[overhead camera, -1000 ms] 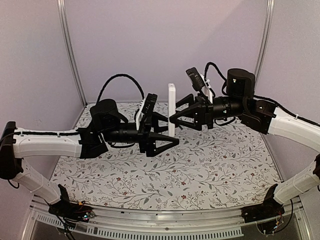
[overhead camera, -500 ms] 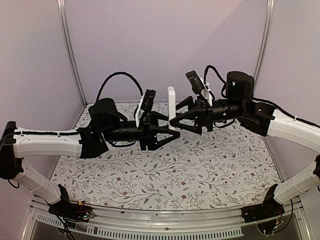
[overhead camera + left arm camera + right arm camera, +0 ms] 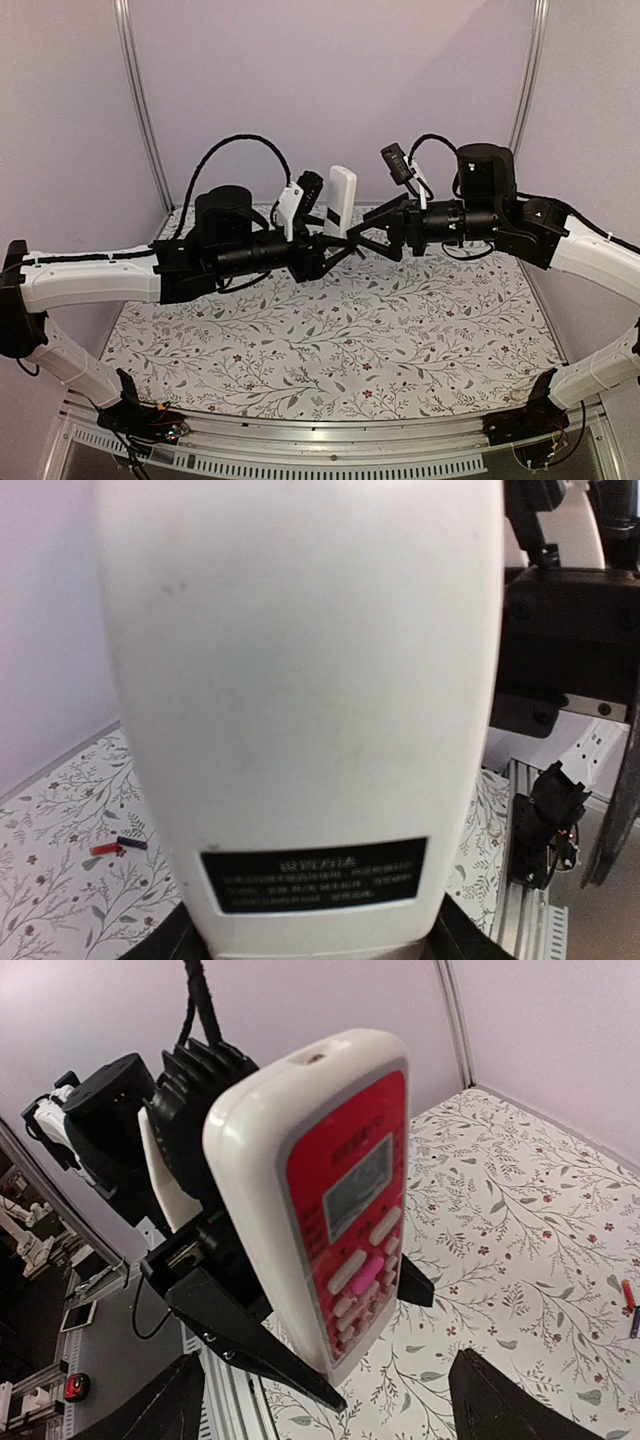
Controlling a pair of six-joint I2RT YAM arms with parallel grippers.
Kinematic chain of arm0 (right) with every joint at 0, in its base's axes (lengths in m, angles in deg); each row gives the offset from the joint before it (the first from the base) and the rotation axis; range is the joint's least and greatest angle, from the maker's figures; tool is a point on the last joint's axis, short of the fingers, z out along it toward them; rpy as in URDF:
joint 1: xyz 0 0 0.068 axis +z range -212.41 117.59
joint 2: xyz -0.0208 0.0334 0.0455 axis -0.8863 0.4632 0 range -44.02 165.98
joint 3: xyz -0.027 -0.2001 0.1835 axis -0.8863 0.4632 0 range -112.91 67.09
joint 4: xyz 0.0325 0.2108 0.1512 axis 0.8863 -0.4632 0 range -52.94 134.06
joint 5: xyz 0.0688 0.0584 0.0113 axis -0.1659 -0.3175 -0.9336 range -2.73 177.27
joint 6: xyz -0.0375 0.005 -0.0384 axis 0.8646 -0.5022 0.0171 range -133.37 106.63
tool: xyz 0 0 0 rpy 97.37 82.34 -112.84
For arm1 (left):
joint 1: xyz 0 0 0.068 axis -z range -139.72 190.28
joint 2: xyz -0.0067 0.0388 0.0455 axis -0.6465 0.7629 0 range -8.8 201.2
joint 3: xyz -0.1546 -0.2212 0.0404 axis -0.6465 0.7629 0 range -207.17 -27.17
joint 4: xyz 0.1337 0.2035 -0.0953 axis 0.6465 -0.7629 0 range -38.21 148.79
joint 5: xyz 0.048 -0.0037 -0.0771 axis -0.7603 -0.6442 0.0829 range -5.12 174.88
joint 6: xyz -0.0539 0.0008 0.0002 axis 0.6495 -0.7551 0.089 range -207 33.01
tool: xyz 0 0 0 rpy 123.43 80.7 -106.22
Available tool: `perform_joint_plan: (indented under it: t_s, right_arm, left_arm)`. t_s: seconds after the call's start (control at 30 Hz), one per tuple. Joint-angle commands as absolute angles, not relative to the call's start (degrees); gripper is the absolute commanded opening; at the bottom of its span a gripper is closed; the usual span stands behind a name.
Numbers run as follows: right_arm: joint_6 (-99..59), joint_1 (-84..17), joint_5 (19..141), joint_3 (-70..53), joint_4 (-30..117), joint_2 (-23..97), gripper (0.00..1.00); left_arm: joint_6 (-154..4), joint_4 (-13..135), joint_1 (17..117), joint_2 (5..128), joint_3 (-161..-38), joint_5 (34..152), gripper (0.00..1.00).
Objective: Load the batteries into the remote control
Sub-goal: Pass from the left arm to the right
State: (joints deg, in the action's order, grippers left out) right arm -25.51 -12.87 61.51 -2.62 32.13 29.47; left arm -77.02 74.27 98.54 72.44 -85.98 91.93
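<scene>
The remote control (image 3: 340,200) is held in the air over the table's far middle, tilted a little to the right. My left gripper (image 3: 335,243) is shut on its lower end. In the left wrist view its white back (image 3: 300,680) with a black label (image 3: 315,875) fills the frame above my left gripper (image 3: 310,950). In the right wrist view its red face (image 3: 350,1210) points at the camera, and my right gripper (image 3: 330,1410) stands open just short of it, touching nothing. In the top view the right gripper (image 3: 368,232) is next to the remote. The batteries (image 3: 118,846) lie together on the cloth (image 3: 630,1305).
A floral tablecloth (image 3: 330,340) covers the table. Pale walls and metal posts (image 3: 140,110) close in the back and sides. An aluminium rail (image 3: 300,440) runs along the near edge by the arm bases.
The left gripper closed on the remote's lower end and rolled, tilting the remote. The right gripper opened, let go of the remote and drew back slightly.
</scene>
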Motion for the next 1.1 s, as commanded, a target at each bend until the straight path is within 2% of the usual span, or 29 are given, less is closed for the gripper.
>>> perform_joint_plan:
  t_s: [0.0, 0.2, 0.43, 0.57, 1.07]
  right_arm:
    - [-26.61, -12.79, 71.06, -6.07, 23.15, 30.74, 0.82]
    - [-27.73, -12.88, 72.09, -8.58, 22.28, 33.23, 0.77]
    - [-31.76, -15.16, 73.33, -9.78, 22.59, 34.79, 0.65]
    - [-33.5, -16.43, 71.24, -9.55, 23.21, 35.38, 0.54]
    - [-38.86, -19.7, 61.1, -7.6, 28.03, 37.19, 0.33]
  left_arm:
    - [-80.25, 64.9, 100.21, 75.46, -90.21, 80.98, 0.24]
    - [-82.65, 62.56, 102.02, 77.95, -92.3, 77.39, 0.22]
    - [-85.01, 61.51, 103.96, 78.92, -93.1, 74.14, 0.21]
    - [-85.52, 60.95, 104.17, 79.53, -93.71, 73.37, 0.21]
    - [-88.96, 56.64, 105.44, 82.29, -96.99, 70.41, 0.2]
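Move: Upright in the left fingers, which grip its lower end, the remote has its middle about 5 cm above the left hand and 1 cm to its right. The open right gripper waits about 7 cm to the left hand's right, 2 cm nearer the base and some 4 cm higher. From the right hand the remote's middle is about 6 cm left, 2 cm ahead and 1 cm up, with the left gripper about 7 cm left, 2 cm ahead and 4 cm below. Closing from wide to about a third open, the right fingers travel forward about 5 cm and down around the remote's upper end, one across its back, the wrist swinging slightly clockwise and tipping down. The left hand keeps its grip, lowers the remote about 6 cm and a little forward, rolling some 20 degrees so its top leans towards the right gripper. ##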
